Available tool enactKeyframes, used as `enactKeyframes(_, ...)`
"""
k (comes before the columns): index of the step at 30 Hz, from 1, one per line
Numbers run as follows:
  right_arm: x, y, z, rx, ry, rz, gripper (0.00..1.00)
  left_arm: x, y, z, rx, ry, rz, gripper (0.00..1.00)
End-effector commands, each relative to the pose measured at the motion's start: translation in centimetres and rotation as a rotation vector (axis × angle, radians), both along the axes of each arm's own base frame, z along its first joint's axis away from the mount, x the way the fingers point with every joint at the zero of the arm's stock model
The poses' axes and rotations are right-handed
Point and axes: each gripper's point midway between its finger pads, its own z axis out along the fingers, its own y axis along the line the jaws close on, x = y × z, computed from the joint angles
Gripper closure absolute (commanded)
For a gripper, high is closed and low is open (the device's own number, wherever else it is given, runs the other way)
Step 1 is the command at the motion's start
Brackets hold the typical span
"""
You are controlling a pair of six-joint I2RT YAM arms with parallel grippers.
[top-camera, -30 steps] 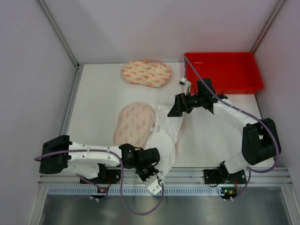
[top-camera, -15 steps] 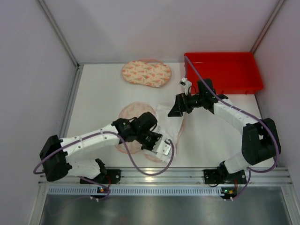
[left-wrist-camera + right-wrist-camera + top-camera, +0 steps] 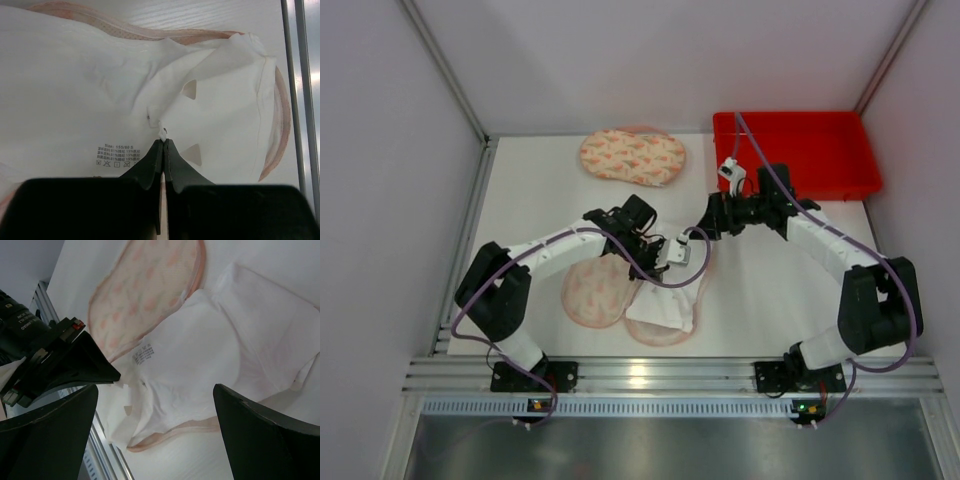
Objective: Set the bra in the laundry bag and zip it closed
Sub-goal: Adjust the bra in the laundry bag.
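Observation:
The white bra (image 3: 672, 296) lies spread over the right half of the open laundry bag, whose pink patterned left half (image 3: 593, 290) lies bare beside it. My left gripper (image 3: 658, 262) hovers over the bra's upper part, shut on a small white tab of the bra (image 3: 162, 133) next to the care label. The bag's pink rim (image 3: 283, 120) shows past the bra's edge. My right gripper (image 3: 706, 226) is just up and right of the bra, wide open and empty. In the right wrist view, the bra (image 3: 200, 350), the bag's patterned half (image 3: 145, 295) and my left gripper (image 3: 117, 376) all show.
A second patterned pouch (image 3: 632, 157) lies at the back of the table. A red tray (image 3: 800, 150) stands at the back right, behind my right arm. The metal rail (image 3: 650, 375) runs along the near edge.
My left arm has swung from the near edge up to the middle, drawing up the near end of the bra, which now lies flat on the bag. My right gripper has drawn back slightly to the right, still open.

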Motion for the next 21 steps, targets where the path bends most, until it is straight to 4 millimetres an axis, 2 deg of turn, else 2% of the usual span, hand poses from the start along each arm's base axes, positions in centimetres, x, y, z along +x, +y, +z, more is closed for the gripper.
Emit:
enactKeyframes(1, -0.2, -0.5, 1.3, 0.007, -0.056, 0.005, 0.01, -0.5, -0.5, 0.1, -0.026, 0.021, -0.034, 0.96)
enactKeyframes(2, -0.2, -0.5, 1.2, 0.002, -0.057, 0.000, 0.01, -0.5, -0.2, -0.4, -0.011, 0.026, -0.029, 0.88)
enactKeyframes(5, 0.7, -1.0, 0.9, -0.036, -0.074, -0.044, 0.01, -0.4, 0.1, -0.2, -0.013, 0.030, -0.011, 0.77)
enactKeyframes(6, 1.4, -1.3, 1.2, -0.050, -0.093, -0.064, 0.01, -0.5, 0.1, 1.1, -0.046, 0.020, -0.009, 0.71)
enactKeyframes(9, 4.4, -3.0, 1.5, -0.126, -0.135, -0.190, 0.01, -0.5, 0.3, 3.8, -0.108, -0.014, 0.006, 0.66)
enactKeyframes(10, 5.3, -3.8, 1.6, -0.137, -0.129, -0.238, 0.01, -0.5, 0.5, 4.3, -0.113, -0.025, 0.015, 0.59)
enactKeyframes(12, 7.1, -4.8, 1.9, -0.159, -0.146, -0.310, 0.04, -0.5, 0.6, 5.7, -0.130, -0.040, 0.044, 0.58)
enactKeyframes(15, 9.0, -5.0, 2.3, -0.162, -0.203, -0.348, 0.16, -0.4, 0.8, 6.8, -0.139, -0.037, 0.091, 0.54)
enactKeyframes(16, 9.2, -4.6, 2.2, -0.176, -0.209, -0.337, 0.23, -0.4, 0.9, 7.2, -0.145, -0.035, 0.103, 0.53)
enactKeyframes(17, 10.1, -4.4, 1.8, -0.204, -0.215, -0.340, 0.27, -0.3, 1.0, 7.5, -0.148, -0.036, 0.114, 0.52)
enactKeyframes(19, 10.4, -3.6, 0.8, -0.246, -0.203, -0.314, 0.34, -0.2, 0.9, 8.0, -0.151, -0.017, 0.147, 0.46)
enactKeyframes(20, 11.3, -3.4, 0.1, -0.265, -0.189, -0.315, 0.34, -0.2, 0.9, 8.2, -0.154, -0.014, 0.156, 0.46)
enactKeyframes(21, 11.3, -3.1, -0.5, -0.281, -0.179, -0.301, 0.34, -0.2, 1.0, 8.4, -0.154, -0.003, 0.172, 0.45)
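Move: The left fingers are shut on the bra's near part. The bra's middle lies about 3 cm ahead of that hand and 3 cm to its right, the laundry bag's printed flap some 12 cm to its left and 3 cm farther out, both about 1 cm below. From the wide-open right hand, the bra's far end is roughly 7 cm ahead, 5 cm left and 7 cm below, and the red bin's middle some 22 cm ahead and 22 cm right. The left hand lets go of the pinched bra cloth, opening its fingers to about half while still low on it, then lifts straight up by about 6 cm, clear of the cloth and with hardly any sideways travel. After a short wait the right hand sweeps forward some 9 cm and a little to the right at nearly constant height above the table, passing up the right side of the bra's far end towards the bin's near-left corner, while it turns clockwise, tips its fingers further down and narrows them from wide open to about two thirds, on nothing. ##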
